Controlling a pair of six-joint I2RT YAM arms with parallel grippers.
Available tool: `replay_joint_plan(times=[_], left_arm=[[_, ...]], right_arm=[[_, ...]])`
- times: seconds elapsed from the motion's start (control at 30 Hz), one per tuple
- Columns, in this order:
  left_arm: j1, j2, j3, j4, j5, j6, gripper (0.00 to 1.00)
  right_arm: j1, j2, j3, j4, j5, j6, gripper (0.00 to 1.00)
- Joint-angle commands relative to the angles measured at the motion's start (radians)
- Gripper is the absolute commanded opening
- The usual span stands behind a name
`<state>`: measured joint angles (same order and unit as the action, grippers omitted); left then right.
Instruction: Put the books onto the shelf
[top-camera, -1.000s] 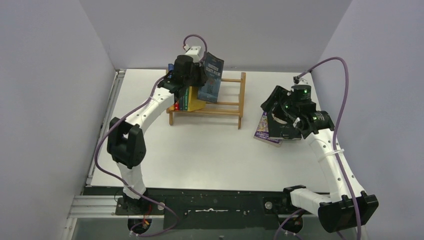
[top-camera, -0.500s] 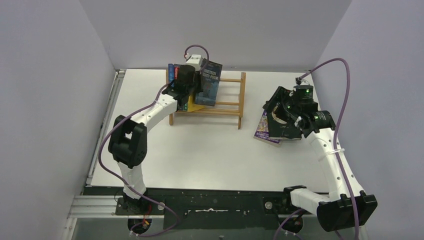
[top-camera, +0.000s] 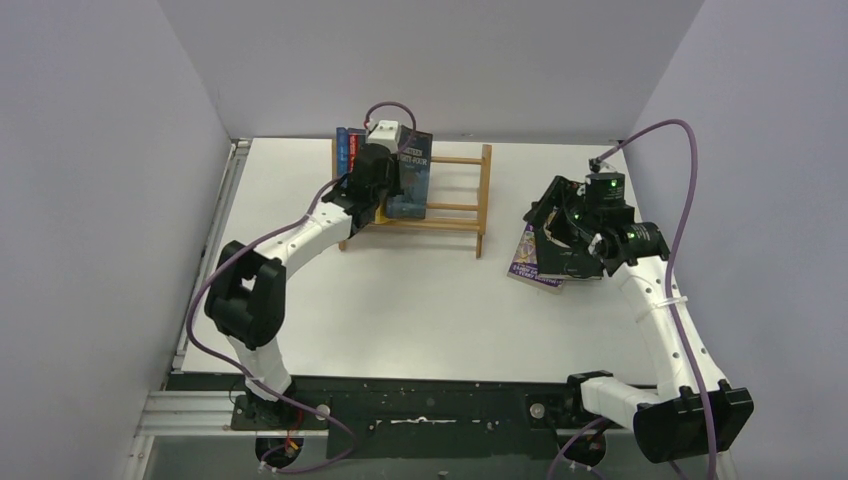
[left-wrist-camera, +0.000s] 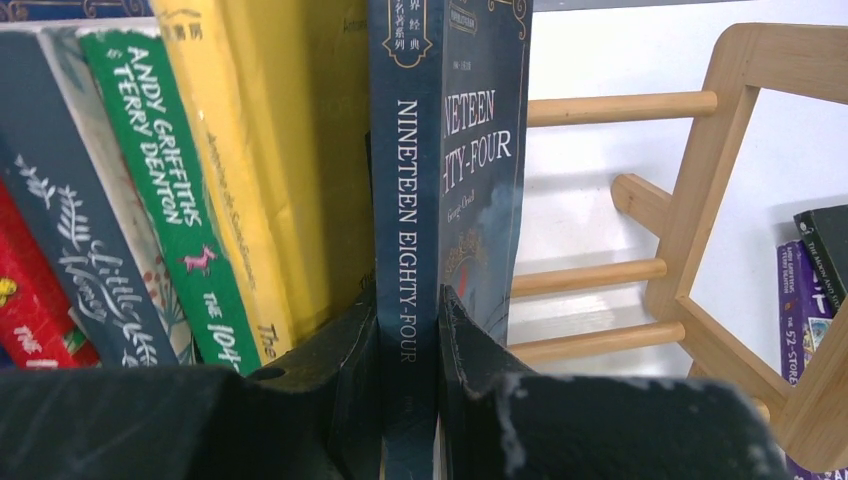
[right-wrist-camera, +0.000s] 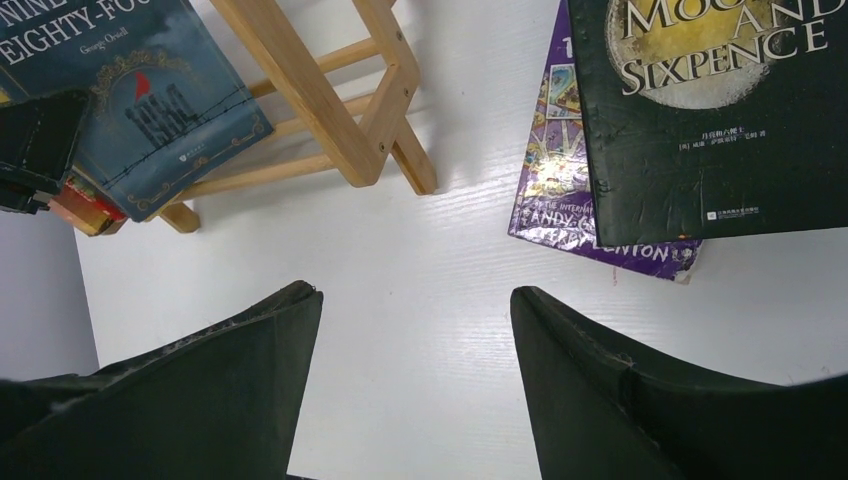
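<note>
My left gripper is shut on the spine of a dark blue book, holding it upright in the wooden shelf. It stands right beside a yellow book, with green, grey and red spines further left. My right gripper hangs open above bare table. Just right of it a black book lies on a purple cartoon book, flat on the table.
The right half of the shelf shows bare rungs. Its right end frame stands between the two arms. Grey walls close in the white table on the left, back and right.
The left arm has swung the dark blue book from a raised tilt down and leftward until it stands upright against the yellow book. The right arm has barely shifted.
</note>
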<state>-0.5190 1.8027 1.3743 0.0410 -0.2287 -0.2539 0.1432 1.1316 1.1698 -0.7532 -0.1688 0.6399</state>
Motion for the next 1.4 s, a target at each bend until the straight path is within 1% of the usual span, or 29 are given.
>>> replay_joint_plan(times=[0.0,0.1,0.2,0.27,0.43,0.57,0.67,0.73,0.8,0.87,0.97,1.07,1.17,1.27,1.37], left_arm=[[-0.021,-0.105,-0.029,0.124,-0.115,-0.002,0.08],[-0.033,-0.101,-0.035,0.139,-0.122,-0.001,0.14],[-0.041,-0.091,-0.027,0.134,-0.134,-0.002,0.17],[-0.041,-0.088,-0.017,0.126,-0.132,-0.002,0.24],[-0.041,-0.106,-0.029,0.081,-0.126,-0.038,0.33],[-0.041,-0.125,-0.080,0.068,-0.133,-0.097,0.34],[-0.039,-0.128,-0.081,0.047,-0.130,-0.113,0.34],[-0.038,-0.125,-0.058,0.009,-0.129,-0.126,0.40],[-0.033,-0.118,-0.024,-0.070,-0.116,-0.168,0.49],[-0.026,-0.104,0.005,-0.150,-0.093,-0.222,0.55],[-0.023,-0.081,0.030,-0.195,-0.089,-0.279,0.57],[-0.021,-0.064,0.054,-0.212,-0.084,-0.294,0.57],[-0.021,-0.063,0.106,-0.282,-0.095,-0.303,0.56],[-0.013,-0.115,0.140,-0.374,-0.124,-0.324,0.56],[0.004,-0.192,0.126,-0.425,-0.092,-0.323,0.57]], right_arm=[[-0.008,-0.012,-0.008,0.041,-0.017,0.004,0.71],[-0.008,-0.013,-0.012,0.040,-0.023,0.004,0.71],[-0.009,-0.018,-0.017,0.038,-0.023,0.003,0.71],[-0.009,-0.019,-0.021,0.037,-0.025,0.004,0.71],[-0.010,-0.025,-0.029,0.040,-0.023,0.007,0.71],[-0.009,-0.021,-0.036,0.046,-0.025,0.010,0.71],[-0.011,-0.013,-0.035,0.047,-0.033,0.011,0.71],[-0.011,-0.009,-0.035,0.048,-0.034,0.011,0.71],[-0.011,-0.007,-0.035,0.049,-0.035,0.012,0.71],[-0.011,-0.007,-0.038,0.053,-0.035,0.012,0.71],[-0.011,-0.007,-0.042,0.058,-0.037,0.012,0.71],[-0.011,-0.005,-0.035,0.058,-0.038,0.009,0.71],[-0.013,0.002,-0.021,0.048,-0.016,-0.011,0.71],[-0.027,0.020,0.012,0.024,0.034,-0.056,0.71],[-0.068,0.051,0.040,0.016,0.091,-0.083,0.71]])
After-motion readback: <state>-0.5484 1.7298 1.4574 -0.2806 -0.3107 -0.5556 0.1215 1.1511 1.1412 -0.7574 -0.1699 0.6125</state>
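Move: The left hand has Nineteen Eighty-Four by the lower part of its spine; the book stands in the shelf, its middle about 6 cm ahead, 1 cm right and 3 cm above the fingers. The yellow book stands roughly 4 cm left and 6 cm ahead, and the shelf's right side some 18 cm right and 5 cm ahead. From the right hand, Nineteen Eighty-Four is about 20 cm ahead, 28 cm left and 2 cm lower. Back towards the robot: the left hand eases about 1 cm with the spine still pinched, halts, opens and lets go of Nineteen Eighty-Four. It then draws off the spine to about 3.5 cm back in all, rising a little, fingers spreading further while the wrist tips down and turns counter-clockwise some 10 degrees each. The open right hand sinks nearly 2 cm. ##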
